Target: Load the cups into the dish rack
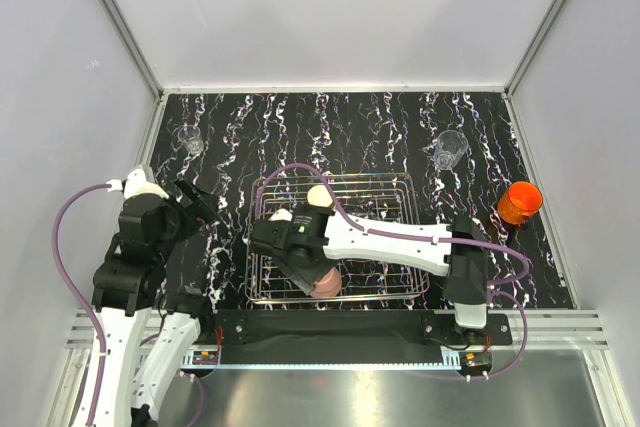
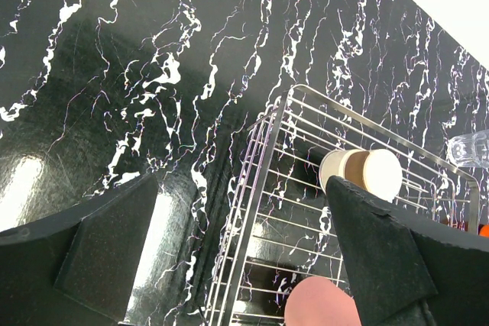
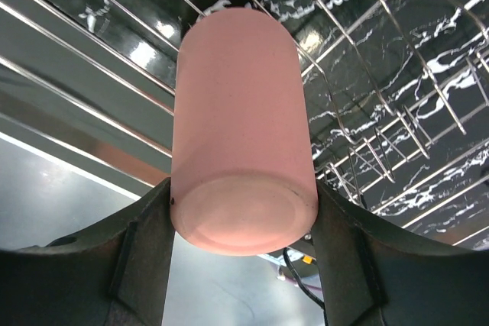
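Note:
The silver wire dish rack (image 1: 395, 197) sits mid-table. My right gripper (image 1: 318, 279) is shut on the pale pink tumbler (image 3: 241, 127), its fingers (image 3: 145, 257) pressing both sides of the base. The tumbler (image 1: 326, 286) hangs over the rack's near-left part. A cream cup with a brown band (image 1: 318, 195) stands upside down in the rack's far part. An orange cup (image 1: 520, 203) stands at the right, outside the rack. Two clear glasses stand at the far left (image 1: 190, 139) and far right (image 1: 450, 149). My left gripper (image 1: 197, 209) is open and empty, left of the rack.
The left wrist view shows the rack's left rim (image 2: 263, 181), the cream cup (image 2: 361, 172), the pink tumbler (image 2: 321, 303) and a clear glass (image 2: 470, 148). White walls close the table at the back and sides. A metal rail (image 1: 330, 332) runs along the near edge.

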`<move>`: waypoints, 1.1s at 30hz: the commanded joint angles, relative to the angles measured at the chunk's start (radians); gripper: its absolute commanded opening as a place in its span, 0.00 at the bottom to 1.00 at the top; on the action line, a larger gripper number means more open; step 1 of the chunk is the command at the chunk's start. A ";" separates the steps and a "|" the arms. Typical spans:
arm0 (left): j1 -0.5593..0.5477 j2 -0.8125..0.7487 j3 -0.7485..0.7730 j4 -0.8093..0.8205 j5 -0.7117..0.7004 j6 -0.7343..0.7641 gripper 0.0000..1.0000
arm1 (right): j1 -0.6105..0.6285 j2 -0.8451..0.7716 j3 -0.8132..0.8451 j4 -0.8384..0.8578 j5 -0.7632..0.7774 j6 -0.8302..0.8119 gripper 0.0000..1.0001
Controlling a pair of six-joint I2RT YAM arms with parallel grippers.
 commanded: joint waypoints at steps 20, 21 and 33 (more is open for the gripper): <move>0.002 0.017 0.003 0.068 0.028 0.025 0.99 | 0.009 -0.091 -0.066 -0.129 -0.043 0.003 0.62; 0.002 0.017 0.002 0.069 0.030 0.024 0.99 | 0.007 -0.096 -0.063 -0.131 -0.037 0.003 0.67; 0.002 0.015 -0.007 0.070 0.036 0.031 0.99 | -0.014 -0.122 0.044 -0.119 0.034 -0.001 1.00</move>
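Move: The right hand already holds the pink cup, its middle about 4 cm below the pads. The cup's spot in the rack lies about 2 cm to the right and 5 cm down. The beige cup stands some 17 cm ahead, level sideways and about 5 cm lower; the rack's near rail runs roughly 4 cm back, level sideways. From the left hand, the pink cup is about 23 cm right, 11 cm back and 13 cm below. The right hand shifts the pink cup about 1.5 cm right, opens wide to release it and starts rising. ##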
